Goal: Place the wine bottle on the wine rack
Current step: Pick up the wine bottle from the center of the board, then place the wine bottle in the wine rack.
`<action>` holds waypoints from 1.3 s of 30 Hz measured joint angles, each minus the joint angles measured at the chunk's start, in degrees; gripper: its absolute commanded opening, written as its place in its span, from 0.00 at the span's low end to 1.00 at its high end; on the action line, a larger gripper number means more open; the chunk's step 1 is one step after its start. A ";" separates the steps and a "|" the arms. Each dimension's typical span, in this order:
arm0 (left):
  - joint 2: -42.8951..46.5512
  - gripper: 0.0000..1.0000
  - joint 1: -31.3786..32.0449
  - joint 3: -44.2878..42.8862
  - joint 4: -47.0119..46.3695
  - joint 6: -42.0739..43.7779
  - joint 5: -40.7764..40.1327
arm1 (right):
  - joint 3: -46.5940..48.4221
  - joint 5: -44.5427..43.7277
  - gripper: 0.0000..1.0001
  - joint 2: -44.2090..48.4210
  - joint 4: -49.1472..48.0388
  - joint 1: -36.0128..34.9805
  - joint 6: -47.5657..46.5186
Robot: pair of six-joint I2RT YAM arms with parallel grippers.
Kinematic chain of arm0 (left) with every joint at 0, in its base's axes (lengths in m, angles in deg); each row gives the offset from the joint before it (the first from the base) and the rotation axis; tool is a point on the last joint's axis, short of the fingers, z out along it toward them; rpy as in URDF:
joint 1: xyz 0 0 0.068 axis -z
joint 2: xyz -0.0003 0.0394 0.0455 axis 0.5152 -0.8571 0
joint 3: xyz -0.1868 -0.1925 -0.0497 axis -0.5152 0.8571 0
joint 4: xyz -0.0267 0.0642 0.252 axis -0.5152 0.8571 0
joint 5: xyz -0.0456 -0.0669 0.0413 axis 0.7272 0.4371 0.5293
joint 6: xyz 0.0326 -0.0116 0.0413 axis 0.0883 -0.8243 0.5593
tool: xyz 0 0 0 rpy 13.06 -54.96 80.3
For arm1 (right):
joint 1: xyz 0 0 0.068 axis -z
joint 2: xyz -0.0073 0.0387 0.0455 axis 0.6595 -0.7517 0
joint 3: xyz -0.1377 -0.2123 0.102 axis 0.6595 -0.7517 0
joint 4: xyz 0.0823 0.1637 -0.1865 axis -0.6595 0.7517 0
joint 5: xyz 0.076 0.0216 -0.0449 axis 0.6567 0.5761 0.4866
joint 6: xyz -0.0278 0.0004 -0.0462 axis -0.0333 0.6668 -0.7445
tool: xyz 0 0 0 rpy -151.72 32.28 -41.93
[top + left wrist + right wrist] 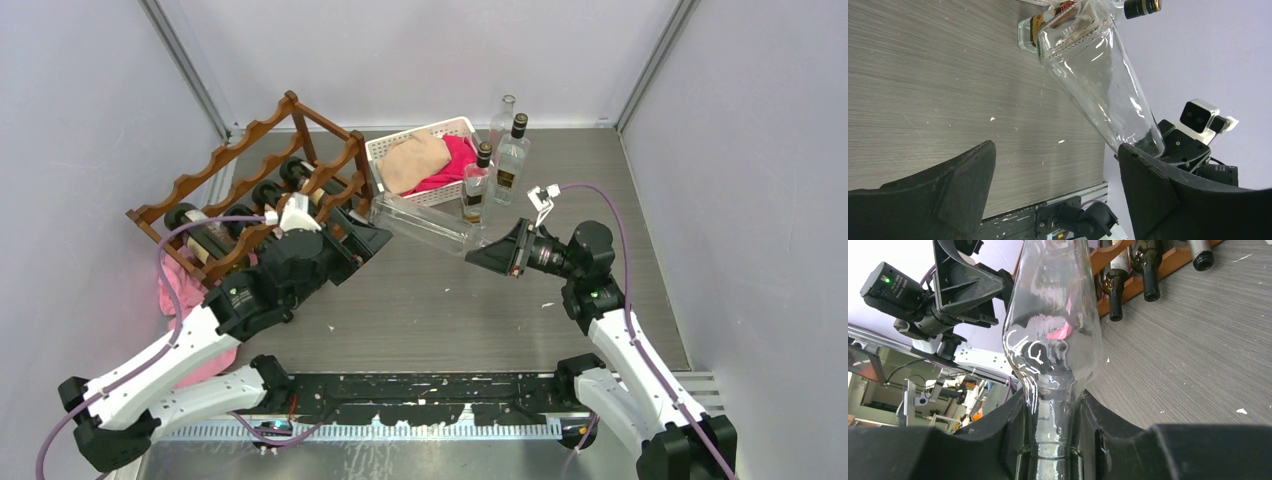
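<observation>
A clear glass wine bottle (430, 226) lies level in the air above the table, base toward the left. My right gripper (503, 256) is shut on its neck (1058, 440), and its body (1053, 315) stretches away from the fingers. My left gripper (368, 238) stands open by the bottle's base with nothing between its fingers (963, 175). In the left wrist view the bottle (1103, 85) runs past the right fingertip, outside the gap. The reddish-brown wine rack (250, 135) stands at the back left with several dark bottles (1143, 270) in it.
A white basket (385, 150) with beige and pink cloths sits behind the held bottle. Three bottles stand to its right, the nearest one (478, 182) close to the held bottle. A pink cloth (180, 290) lies by the rack's near end.
</observation>
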 measured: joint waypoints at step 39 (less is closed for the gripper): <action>-9.22 0.96 -0.07 -37.00 30.69 34.38 -2.75 | -3.19 -1.49 0.01 3.37 -2.64 -1.27 3.04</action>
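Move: The clear bottle is held level by its neck in the right gripper, its middle roughly 11 cm left of that gripper and 5 cm ahead. From the empty left gripper, that bottle's middle is about 12 cm right and 3 cm ahead; the wine rack is some 28 cm left, 14 cm ahead and 14 cm lower. The rack is about 50 cm left of the right gripper, 17 cm ahead and 14 cm lower. Bring the left gripper up about 10 cm and some 5 cm to the left, away from the clear bottle, starting leftward and then mostly climbing. Roll its wrist roughly 35 degrees so its left side rises, with the fingers staying wide open and still pointing forward, right and down. Keep the right gripper nearly still, its fingers still pinching the bottle's neck. ##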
